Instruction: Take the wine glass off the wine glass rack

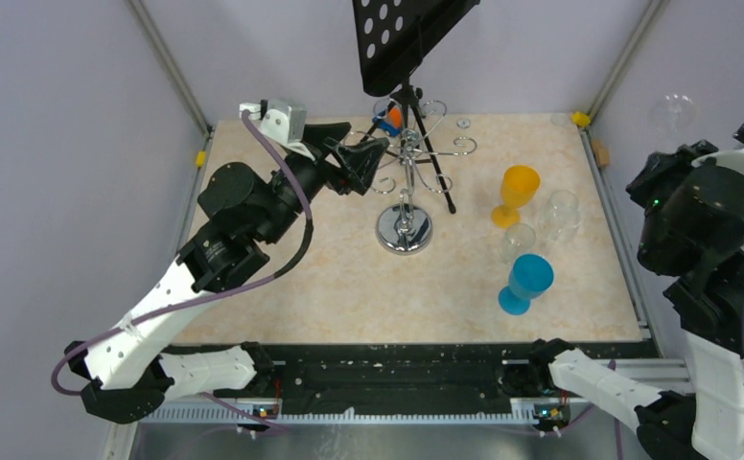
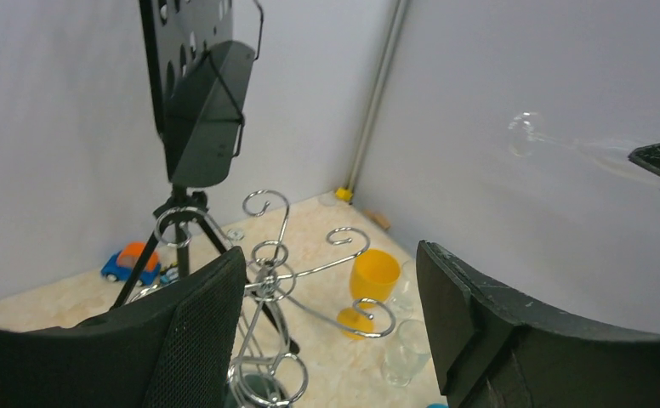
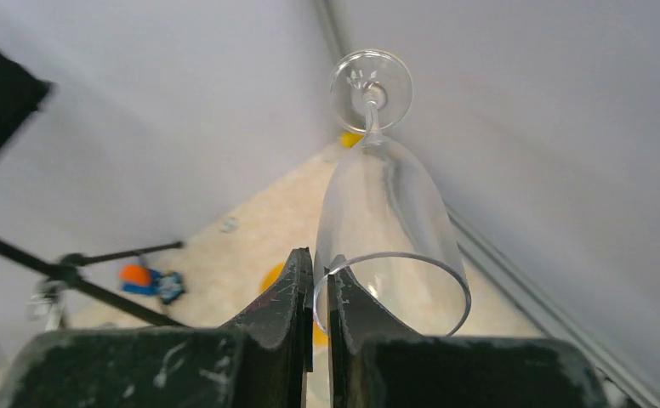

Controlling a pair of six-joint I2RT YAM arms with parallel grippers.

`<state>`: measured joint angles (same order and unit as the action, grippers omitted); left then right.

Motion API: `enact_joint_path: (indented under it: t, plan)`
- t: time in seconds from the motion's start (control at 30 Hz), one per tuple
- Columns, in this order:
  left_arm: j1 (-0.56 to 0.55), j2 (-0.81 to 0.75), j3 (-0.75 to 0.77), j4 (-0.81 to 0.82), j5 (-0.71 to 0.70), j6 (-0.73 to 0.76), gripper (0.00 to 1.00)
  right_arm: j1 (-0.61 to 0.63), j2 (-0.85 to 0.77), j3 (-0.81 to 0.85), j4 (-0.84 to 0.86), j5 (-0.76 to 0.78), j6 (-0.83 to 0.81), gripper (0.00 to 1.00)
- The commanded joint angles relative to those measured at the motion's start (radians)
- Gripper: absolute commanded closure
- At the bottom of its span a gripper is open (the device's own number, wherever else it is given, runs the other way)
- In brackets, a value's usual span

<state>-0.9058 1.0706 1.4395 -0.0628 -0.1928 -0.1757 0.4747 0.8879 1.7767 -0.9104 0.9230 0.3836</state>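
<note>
The wine glass [image 3: 386, 212], clear and stemmed, is held up in the air by its rim, with its foot pointing away from the camera. My right gripper [image 3: 320, 272] is shut on that rim, one finger inside the bowl and one outside. In the top view the glass [image 1: 673, 110] hangs at the far right, well away from the wine glass rack [image 1: 405, 230]. The rack is a chrome wire stand with scrolled arms [image 2: 344, 280] and a mirrored round base. No glass hangs from its arms. My left gripper [image 1: 373, 153] is open beside the rack's top, with nothing between its fingers [image 2: 182, 340].
A black tripod with a perforated plate [image 1: 406, 38] stands just behind the rack. An orange goblet [image 1: 517, 192], a blue goblet [image 1: 526, 281] and two clear glasses [image 1: 560, 213] stand right of the rack. A small toy car [image 1: 387, 117] lies at the back.
</note>
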Motion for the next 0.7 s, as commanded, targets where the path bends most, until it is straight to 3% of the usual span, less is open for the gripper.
enact_joint_path:
  t: [0.0, 0.27, 0.53, 0.67]
  plan:
    - [0.001, -0.015, 0.022, -0.109, -0.089, 0.024, 0.24, 0.001, 0.052, 0.061, -0.238, 0.243, 0.019, 1.0]
    - [0.006, -0.034, 0.016, -0.146, -0.112, 0.026, 0.24, 0.002, 0.121, 0.058, -0.538, 0.127, 0.244, 1.0]
    - [0.007, -0.079, 0.004, -0.14, -0.141, 0.045, 0.24, -0.053, 0.108, -0.131, -0.58, -0.095, 0.311, 1.0]
    - [0.007, -0.104, -0.015, -0.131, -0.16, 0.055, 0.24, -0.144, 0.081, -0.221, -0.582, -0.222, 0.3, 1.0]
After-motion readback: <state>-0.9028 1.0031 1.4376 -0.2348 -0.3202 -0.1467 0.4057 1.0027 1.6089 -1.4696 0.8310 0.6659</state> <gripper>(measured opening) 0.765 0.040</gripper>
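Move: The right gripper holds a clear wine glass by its rim; the free table it is bound for lies about 45 cm below, some 3 cm ahead and 3 cm to its right. The blue goblet stands roughly 9 cm left and 2 cm back, the nearer clear glass 10 cm ahead and 7 cm left, and the farther one 17 cm ahead, 1 cm right. From the left gripper, that free spot is about 50 cm right, 1 cm back and far below. Lower the right gripper about 16 cm towards the table on the right, faster as you go, and tip its fingers some 35 degrees downward so the glass's foot swings down; keep the pinch on the rim shut. Meanwhile ease the open left gripper down nearly 4 cm, then about 3 cm left and slightly back up, away from the empty rack. ##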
